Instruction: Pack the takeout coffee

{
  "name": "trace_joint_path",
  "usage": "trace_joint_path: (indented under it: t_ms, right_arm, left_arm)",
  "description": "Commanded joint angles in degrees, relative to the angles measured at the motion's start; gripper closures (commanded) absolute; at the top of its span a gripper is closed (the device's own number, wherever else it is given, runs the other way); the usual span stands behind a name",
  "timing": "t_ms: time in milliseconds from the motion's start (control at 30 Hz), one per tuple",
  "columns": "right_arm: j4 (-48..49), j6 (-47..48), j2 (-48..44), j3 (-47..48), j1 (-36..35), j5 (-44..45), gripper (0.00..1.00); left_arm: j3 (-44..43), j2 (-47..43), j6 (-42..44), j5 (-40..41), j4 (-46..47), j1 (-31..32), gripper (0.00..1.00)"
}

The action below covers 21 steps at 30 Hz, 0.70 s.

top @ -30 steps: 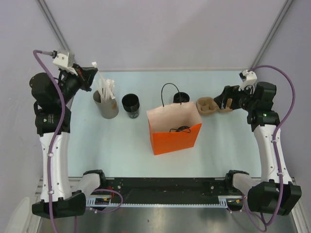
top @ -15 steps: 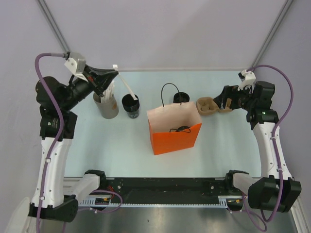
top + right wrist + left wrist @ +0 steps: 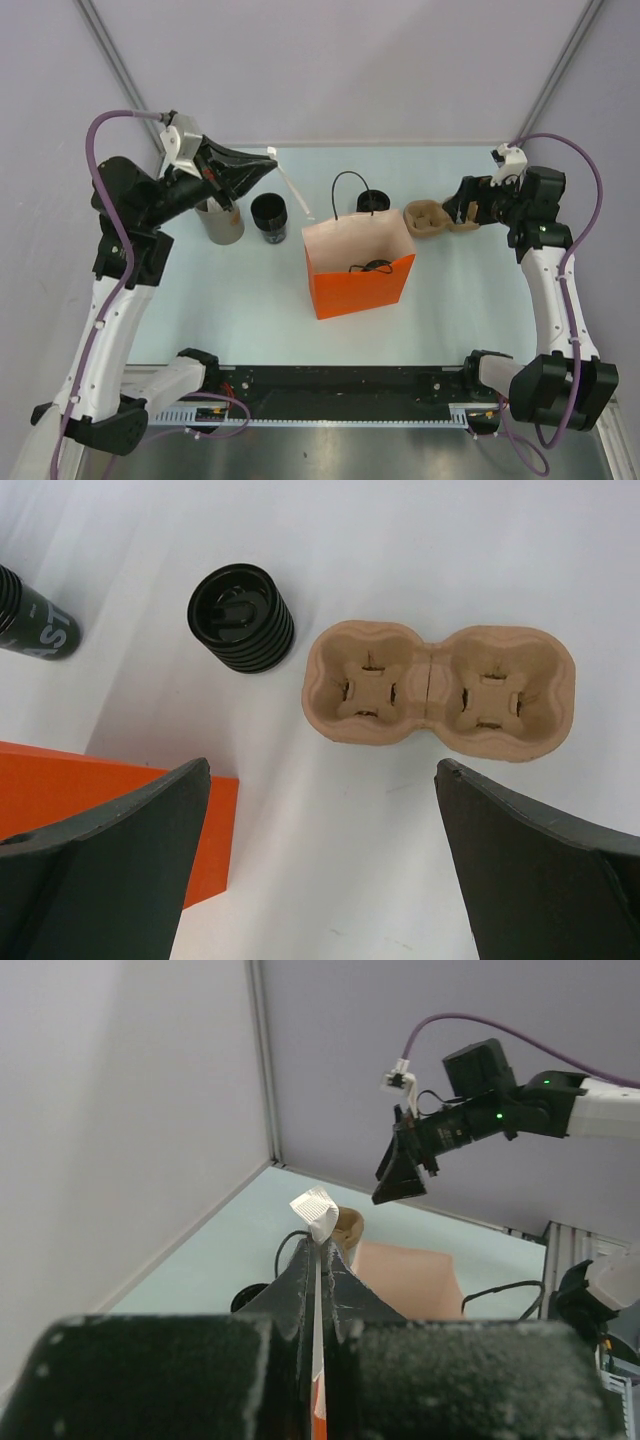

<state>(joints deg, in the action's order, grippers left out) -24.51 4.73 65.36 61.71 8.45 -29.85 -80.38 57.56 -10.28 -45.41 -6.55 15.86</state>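
Note:
The takeout coffee point(image 3: 372, 200), a black ribbed cup with a black lid point(image 3: 241, 617), stands upright just behind the orange paper bag point(image 3: 360, 268). My left gripper point(image 3: 266, 166) hangs above the lidless black cup point(image 3: 268, 217), shut on a white paper-wrapped straw point(image 3: 292, 190) that slants down toward the bag. In the left wrist view the straw point(image 3: 317, 1215) sticks out from between the pressed fingers of the left gripper point(image 3: 320, 1252). My right gripper point(image 3: 462, 213) stands open above the table, nothing between its fingers point(image 3: 140, 820), just short of the cardboard cup carrier point(image 3: 440, 685).
A grey cup of white straws point(image 3: 222, 222) stands left of the lidless cup. One of the bag's black handles point(image 3: 350, 185) sticks up at its back, and its orange wall point(image 3: 100, 785) lies left of my right gripper point(image 3: 322, 770). Enclosure walls close the back and sides.
My left arm has swung right, away from the grey straw cup, carrying one straw out over the lidless cup toward the bag. The right arm has barely moved.

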Motion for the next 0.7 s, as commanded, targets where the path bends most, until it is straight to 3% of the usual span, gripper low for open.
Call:
trace_joint_path:
  t_ms: [0, 200, 433, 667]
  right_arm:
    - [1.7, 1.1, 0.5, 0.0, 0.8, 0.0, 0.0]
    - [1.5, 1.9, 1.3, 0.0, 1.5, -1.4, 0.0]
    - [0.9, 3.1, 2.6, 0.0, 2.4, -4.5, 0.0]
    - [-0.7, 4.8, 4.0, 0.0, 3.5, -10.1, 0.0]
  left_arm:
    - [0.3, 0.1, -1.6, -1.6, 5.1, 3.2, 1.0]
    - [2.0, 0.8, 2.1, -0.5, 4.7, 9.1, 1.0]
    - [7.9, 1.6, 14.6, 0.2, 4.7, 16.7, 1.0]
    - [14.5, 3.1, 21.1, 0.5, 9.5, 18.6, 1.0]
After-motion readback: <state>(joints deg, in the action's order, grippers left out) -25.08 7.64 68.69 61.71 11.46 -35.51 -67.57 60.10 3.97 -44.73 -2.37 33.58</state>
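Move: The orange bag, where the held straw is being taken, has its middle about 13 cm to the left hand's right, roughly level with it fore and aft and some 40 cm below. Around it, counted from the left hand, the black lid stack is about 18 cm ahead and 18 cm right, and the black cup stack about 15 cm ahead and 7 cm left. From the right hand, the bag lies some 20 cm left and 5 cm back, about 16 cm lower. The straw, still pinched near its top by the closed left fingers and hanging down, is swung right and slightly back towards the bag's open mouth, about 8 cm across. Nearly level at first, the path then bends steeply down by about 9 cm, speeding up, while the wrist turns some 15 degrees clockwise and rolls slightly. ##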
